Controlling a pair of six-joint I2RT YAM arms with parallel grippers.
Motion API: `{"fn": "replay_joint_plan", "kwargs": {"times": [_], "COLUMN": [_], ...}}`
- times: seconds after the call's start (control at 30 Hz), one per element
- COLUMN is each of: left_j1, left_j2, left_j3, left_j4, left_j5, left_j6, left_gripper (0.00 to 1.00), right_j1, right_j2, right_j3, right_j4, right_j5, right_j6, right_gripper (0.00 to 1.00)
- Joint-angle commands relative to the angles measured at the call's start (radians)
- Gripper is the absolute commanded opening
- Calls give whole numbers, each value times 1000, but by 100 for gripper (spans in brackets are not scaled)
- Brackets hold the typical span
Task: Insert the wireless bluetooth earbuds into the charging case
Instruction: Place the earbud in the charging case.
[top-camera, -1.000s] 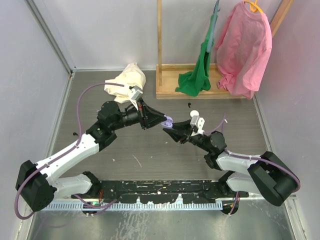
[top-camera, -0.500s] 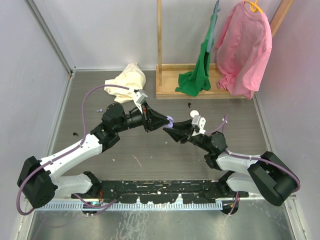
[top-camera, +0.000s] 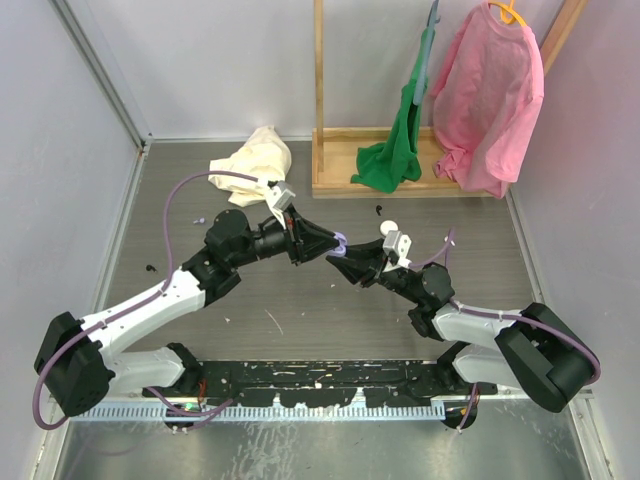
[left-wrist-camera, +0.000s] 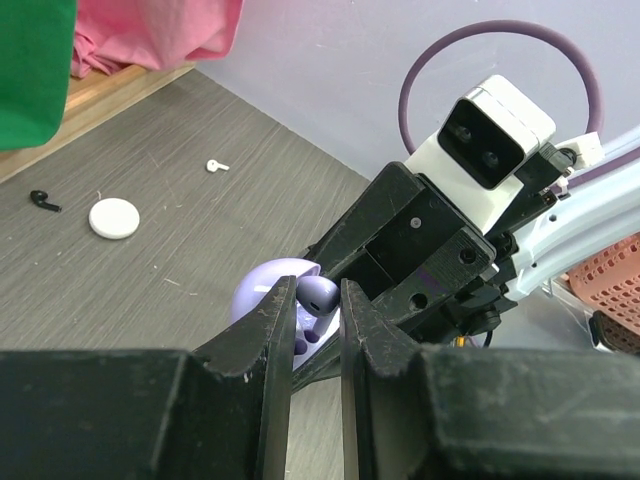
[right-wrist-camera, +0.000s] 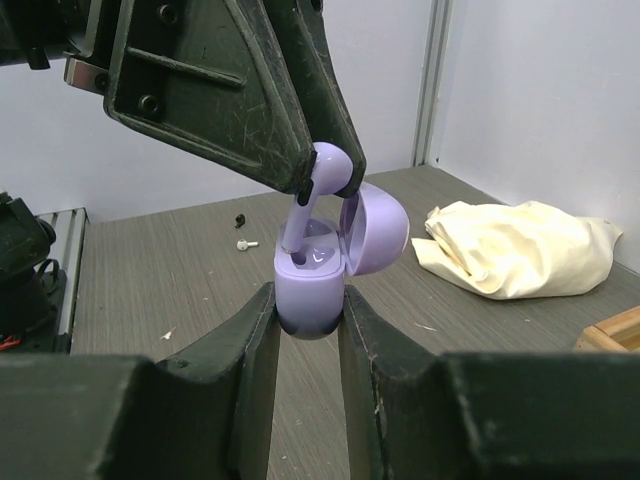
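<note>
My right gripper (right-wrist-camera: 308, 305) is shut on an open lilac charging case (right-wrist-camera: 312, 285), lid tipped back to the right, held above the table. My left gripper (left-wrist-camera: 317, 298) is shut on a lilac earbud (left-wrist-camera: 320, 294); in the right wrist view the earbud (right-wrist-camera: 322, 175) has its stem tip at the case's left socket. In the top view both grippers meet at mid-table, left (top-camera: 333, 245), right (top-camera: 346, 258), with the case (top-camera: 338, 247) between them. A white earbud (left-wrist-camera: 216, 165) and a black earbud (left-wrist-camera: 42, 200) lie loose on the table.
A round white case (top-camera: 387, 226) lies right of the grippers. A cream cloth (top-camera: 250, 160) sits at the back left. A wooden rack (top-camera: 330, 178) with green (top-camera: 395, 150) and pink (top-camera: 485, 100) garments stands at the back right. Walls close both sides.
My left arm has moved down slightly and kept the earbud at the open case. The right arm has held still with the case.
</note>
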Motion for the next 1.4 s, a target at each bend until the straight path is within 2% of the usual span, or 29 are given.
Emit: {"fn": "replay_joint_plan", "kwargs": {"times": [0.0, 0.43, 0.63, 0.77, 0.97, 1.13, 1.37], "left_j1": [-7, -8, -9, -10, -10, -9, -9], "left_j2": [-17, -36, -31, -51, -77, -100, -95], "left_j3": [-19, -41, -39, -37, -5, 58, 126], "left_j4": [51, 32, 27, -1, -84, -221, -340], "left_j5": [-29, -68, -47, -52, -62, -94, -66], "left_j6": [38, 61, 52, 52, 41, 19, -7], "left_gripper": [21, 21, 27, 35, 49, 51, 52], "right_j1": [5, 5, 6, 5, 5, 5, 5], "right_j2": [-13, -20, -20, -20, -19, -29, -33], "right_j3": [11, 10, 11, 11, 10, 10, 14], "right_j4": [93, 96, 96, 97, 95, 68, 44], "right_j5": [-3, -5, -7, -7, -8, -7, -6], "right_j6": [-3, 0, 1, 1, 1, -16, -29], "right_gripper": [1, 1, 1, 1, 1, 1, 1]}}
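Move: The left fingers already hold the earbud over the open charging case, whose middle lies about 3 cm below this hand, 1 cm to its right and level fore-and-aft. The right hand keeps the case pinched at its fingertips, the middle about 1 cm above and 1 cm left. From the left hand the white disc lies roughly 15 cm ahead, 15 cm right, the black earbud about 20 ahead, 12 right, both some 28 cm below. The left hand lowers the earbud about 1.5 cm into the right-held case, opens, and backs off left and up. ##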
